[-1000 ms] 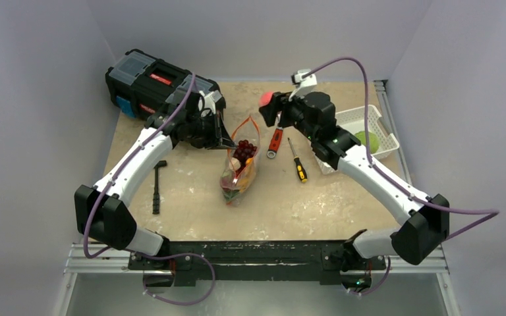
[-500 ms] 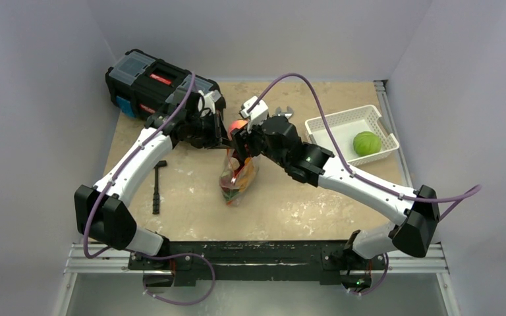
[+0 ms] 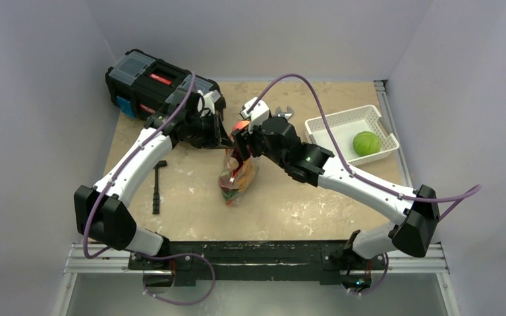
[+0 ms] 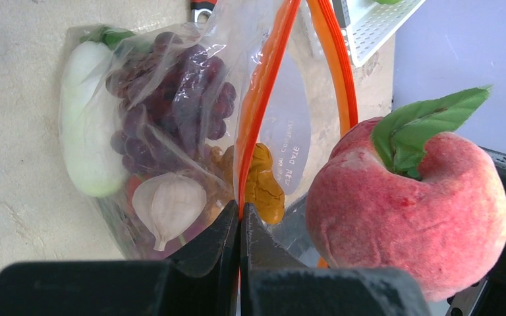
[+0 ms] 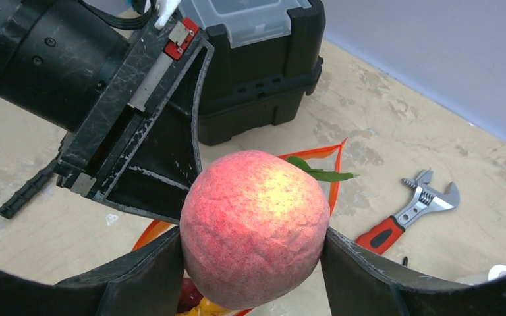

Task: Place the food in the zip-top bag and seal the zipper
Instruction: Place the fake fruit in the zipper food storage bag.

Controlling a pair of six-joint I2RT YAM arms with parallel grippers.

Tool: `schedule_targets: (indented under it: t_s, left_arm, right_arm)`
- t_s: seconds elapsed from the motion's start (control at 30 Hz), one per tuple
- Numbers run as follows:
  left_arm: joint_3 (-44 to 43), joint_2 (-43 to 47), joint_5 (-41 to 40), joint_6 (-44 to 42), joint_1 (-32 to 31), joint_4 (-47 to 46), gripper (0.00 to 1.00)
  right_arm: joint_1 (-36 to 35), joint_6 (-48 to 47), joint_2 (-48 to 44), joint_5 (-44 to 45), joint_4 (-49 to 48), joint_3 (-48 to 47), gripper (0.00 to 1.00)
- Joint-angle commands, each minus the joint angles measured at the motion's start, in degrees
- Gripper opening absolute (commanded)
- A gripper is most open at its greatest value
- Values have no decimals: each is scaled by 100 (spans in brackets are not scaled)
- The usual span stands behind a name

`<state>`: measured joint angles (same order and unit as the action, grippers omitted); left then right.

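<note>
The clear zip-top bag (image 3: 237, 176) lies mid-table with its mouth held up. My left gripper (image 4: 240, 217) is shut on one side of the red-orange zipper (image 4: 263, 99). Inside the bag I see a purple grape bunch (image 4: 171, 105), a white-green radish (image 4: 89, 131), a white bulb (image 4: 168, 204) and an orange piece (image 4: 263, 187). My right gripper (image 5: 253, 240) is shut on a pink-red fruit (image 5: 253, 224) with a green leaf. It hangs right at the open mouth, beside the left fingers. A round green cabbage (image 3: 366, 142) sits in the white basket (image 3: 342, 120).
A black toolbox (image 3: 151, 82) stands at the back left, close behind the left gripper. A red-handled wrench (image 5: 408, 210) lies on the table beyond the bag. A small black tool (image 3: 157, 187) lies left of the bag. My right arm hides the table right of the bag.
My right arm has swung left from above the wrench, carrying the pink-red fruit to the bag's mouth. The left gripper has kept its hold on the zipper edge.
</note>
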<state>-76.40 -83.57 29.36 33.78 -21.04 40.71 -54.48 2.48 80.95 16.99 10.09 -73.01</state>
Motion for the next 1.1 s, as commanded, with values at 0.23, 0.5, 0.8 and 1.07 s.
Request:
schedule_targets:
  t_s: [0.23,0.5,0.8,1.07]
  left_arm:
    - [-182,420,-179,-157,-23,-147,0]
    - [-173,407,-183,-160,-22,-147,0]
    - [-173,377,-194,-161,-23,-135,0]
    - [-157,308,-270,-92,-23,-64,0]
  right_arm:
    - [-37,-2,-269,-169,77,217,72]
    - [-37,85,-340,-97,181,279,91]
    - [-37,627,-837,166,145,395,93]
    - [-574,2170,-1598,423,-65,1136,99]
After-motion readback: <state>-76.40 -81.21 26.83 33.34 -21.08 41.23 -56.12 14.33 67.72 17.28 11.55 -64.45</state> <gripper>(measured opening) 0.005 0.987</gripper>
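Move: The right hand still holds the peach right over the open bag mouth, whose middle is about 8 cm below it. From there the adjustable wrench lies some 12 cm right and 3 cm farther out, the screwdriver about 17 cm right and 5 cm nearer the base, both roughly 25 cm down. The left hand keeps the zipper edge pinched, the mouth's middle about 3 cm to its right, level forward, 2 cm lower. The right hand sinks 3 cm over the bag, opens off the peach, then draws up, back and right. ##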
